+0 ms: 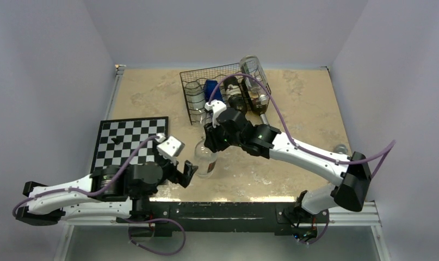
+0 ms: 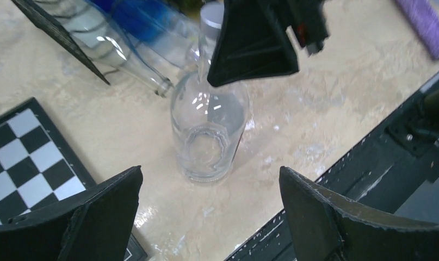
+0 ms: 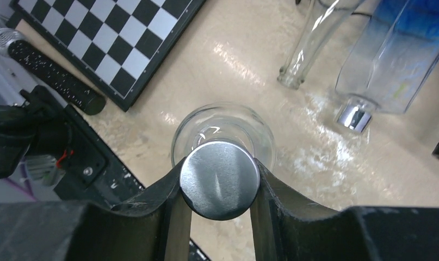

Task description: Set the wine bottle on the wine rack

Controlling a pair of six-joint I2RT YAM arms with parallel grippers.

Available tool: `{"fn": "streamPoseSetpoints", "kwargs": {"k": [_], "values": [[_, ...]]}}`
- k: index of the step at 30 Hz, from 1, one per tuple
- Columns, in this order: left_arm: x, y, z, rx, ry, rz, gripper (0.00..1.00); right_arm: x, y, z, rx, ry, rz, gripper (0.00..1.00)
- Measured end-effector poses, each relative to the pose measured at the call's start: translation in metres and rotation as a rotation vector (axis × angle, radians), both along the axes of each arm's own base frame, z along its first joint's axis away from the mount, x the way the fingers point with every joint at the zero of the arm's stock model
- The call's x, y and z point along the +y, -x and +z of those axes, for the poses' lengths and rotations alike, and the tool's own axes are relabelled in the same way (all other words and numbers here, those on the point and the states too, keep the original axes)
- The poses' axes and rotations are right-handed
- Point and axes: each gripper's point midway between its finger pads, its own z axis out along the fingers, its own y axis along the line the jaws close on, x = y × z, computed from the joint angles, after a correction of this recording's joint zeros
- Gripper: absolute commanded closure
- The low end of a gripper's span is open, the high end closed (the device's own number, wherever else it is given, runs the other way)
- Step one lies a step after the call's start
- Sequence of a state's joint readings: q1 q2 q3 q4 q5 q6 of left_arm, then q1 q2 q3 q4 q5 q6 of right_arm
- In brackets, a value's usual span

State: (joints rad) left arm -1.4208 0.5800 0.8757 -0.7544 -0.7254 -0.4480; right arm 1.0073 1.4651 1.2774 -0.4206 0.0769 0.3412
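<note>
The wine bottle [image 1: 206, 159] is clear glass with a silver cap [image 3: 220, 179]. It stands upright on the beige tabletop in front of the wine rack [image 1: 198, 73], a black wire box at the back centre. My right gripper [image 1: 210, 142] comes from above and is shut on the bottle's capped neck, with a finger pressed on each side of the cap in the right wrist view [image 3: 220, 175]. My left gripper [image 1: 189, 173] is held high just left of the bottle with its jaws wide open. Between them, the left wrist view [image 2: 210, 171] shows the bottle's body [image 2: 209, 128] a little ahead, untouched.
The rack holds a clear bottle [image 1: 195, 95], a blue bottle [image 1: 212, 89] and a dark one [image 1: 236, 95], necks pointing forward; a large clear bottle [image 1: 255, 73] leans on its right side. A chessboard [image 1: 131, 142] lies left of the bottle. The black base rail [image 1: 228, 209] runs along the near edge.
</note>
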Motion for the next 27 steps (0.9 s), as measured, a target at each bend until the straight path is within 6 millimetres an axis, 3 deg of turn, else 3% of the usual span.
{"fn": "streamPoseSetpoints", "kwargs": {"k": [8, 12, 21, 27], "values": [[-0.045, 0.015, -0.087, 0.096, -0.13, -0.119, 0.01, -0.037, 0.029, -0.002, 0.076, -0.042, -0.058, 1.0], [-0.062, 0.016, -0.119, 0.11, -0.134, -0.141, 0.01, -0.057, 0.041, -0.003, 0.099, -0.042, -0.09, 1.0], [-0.092, 0.018, -0.15, 0.189, -0.102, -0.126, 0.01, -0.091, 0.06, -0.008, 0.117, -0.12, -0.145, 1.0], [-0.1, 0.02, -0.171, 0.229, -0.114, -0.111, 0.01, -0.103, 0.067, -0.012, 0.123, -0.175, -0.165, 1.0]]}}
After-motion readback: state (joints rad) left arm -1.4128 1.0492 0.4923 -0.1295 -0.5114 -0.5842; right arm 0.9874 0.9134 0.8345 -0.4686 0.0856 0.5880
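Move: The wine bottle hangs roughly upright from the right hand's fingers, its middle about 10 cm below them. From the left hand, which is empty, open and higher, that middle lies some 9 cm ahead, 9 cm to the right and 15 cm down. From the right hand, the clear bottle on the rack lies around 24 cm ahead, 3 cm left and 15 cm lower; the blue bottle beside it is about 25 cm ahead, 4 cm right, equally low. Still pinching the wine bottle by its cap, the right hand takes it about 10 cm to the right and 7 cm back, almost level, away from the rack. Meanwhile the left hand drops some 17 cm and goes 10 cm right, fingers wide open and tipping further down, closing in on the lower part of the bottle's body; whether a finger touches it can't be seen. ##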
